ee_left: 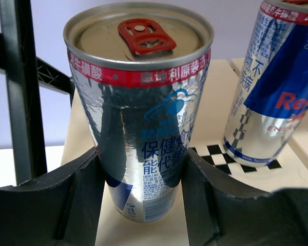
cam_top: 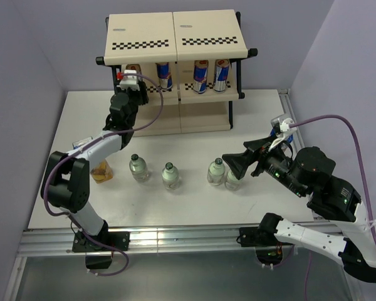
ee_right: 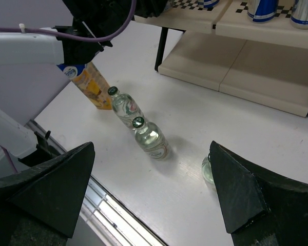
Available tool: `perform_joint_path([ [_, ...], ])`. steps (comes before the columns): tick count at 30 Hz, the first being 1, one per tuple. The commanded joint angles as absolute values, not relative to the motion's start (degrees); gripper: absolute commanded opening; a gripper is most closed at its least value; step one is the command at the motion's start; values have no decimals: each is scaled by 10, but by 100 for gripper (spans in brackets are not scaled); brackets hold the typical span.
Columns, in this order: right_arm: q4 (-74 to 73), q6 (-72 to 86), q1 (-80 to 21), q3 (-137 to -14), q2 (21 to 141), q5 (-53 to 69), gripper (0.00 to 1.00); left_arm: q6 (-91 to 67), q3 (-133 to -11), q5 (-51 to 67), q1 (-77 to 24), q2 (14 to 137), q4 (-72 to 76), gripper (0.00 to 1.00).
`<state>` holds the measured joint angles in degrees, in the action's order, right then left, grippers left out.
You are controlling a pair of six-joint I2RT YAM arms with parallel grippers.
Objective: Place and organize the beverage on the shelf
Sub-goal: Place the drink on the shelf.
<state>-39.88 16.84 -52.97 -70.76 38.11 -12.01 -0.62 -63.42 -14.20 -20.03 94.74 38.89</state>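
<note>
The shelf point(cam_top: 175, 39) stands at the back of the table. Several slim cans stand on its middle tier. My left gripper point(cam_top: 132, 80) is shut on the leftmost can point(ee_left: 143, 128), fingers point(ee_left: 77, 200) pressed to both its sides, its base at the tier point(ee_left: 215, 115). A second can point(ee_left: 272, 92) stands to its right. Four green-capped bottles point(cam_top: 138, 168) point(cam_top: 170, 176) point(cam_top: 216, 170) point(cam_top: 232, 180) stand in a row on the table. My right gripper point(cam_top: 238, 158) is open wide and empty high above the table. The yellow carton point(cam_top: 101, 170) stands at the left. I cannot make out the purple carton.
The left arm's forearm point(cam_top: 94, 147) reaches over the yellow carton. The shelf's bottom tier point(ee_right: 246, 66) and top tier bear nothing. The table's near edge is a metal rail point(cam_top: 175, 237). Walls close in on both sides.
</note>
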Motion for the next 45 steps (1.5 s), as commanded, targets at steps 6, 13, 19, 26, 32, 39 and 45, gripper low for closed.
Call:
perform_joint_path([
  [6, -370, 165, -528, -710, 388, -104, 100, 7, -690, -132, -195, 968, 450, 10],
  [13, -366, 163, -528, -710, 391, -102, 100, 12, -674, -134, -195, 965, 451, 49],
  [19, -363, 163, -527, -705, 390, -101, 100, 13, -677, -136, -195, 968, 442, 66],
  [26, -376, 160, -527, -708, 402, -111, 100, 4, -650, -141, -195, 939, 447, 85],
  [32, -374, 158, -527, -701, 405, -122, 100, -26, -629, -150, -196, 911, 441, 92],
  [39, -364, 158, -527, -689, 410, -144, 100, -43, -622, -151, -199, 861, 375, 99],
  [45, -353, 164, -527, -675, 436, -189, 100, -66, -607, -168, -200, 805, 320, 99],
])
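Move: The left hand already grips the silver can on the middle shelf's left board; the spot where the can is to stand is only about 1 cm ahead, at the height of the hand. The blue can lies roughly 10 cm to the right and 3 cm farther in, and the shelf's left post about 7 cm to the left, about level with the hand. From the right hand, that spot lies some 35 cm ahead, 36 cm left and perhaps 8 cm lower. Forward by about 1 cm, the left hand eases the silver can deeper onto the shelf board, pauses, then spreads its fingers wide and lets go. With the fingers still opening, it draws back off the can and rises, about 5 cm each way, drifting slightly left. Late on, the open right hand sinks and reaches forward, 2 to 3 cm each, towards the glass bottles. ##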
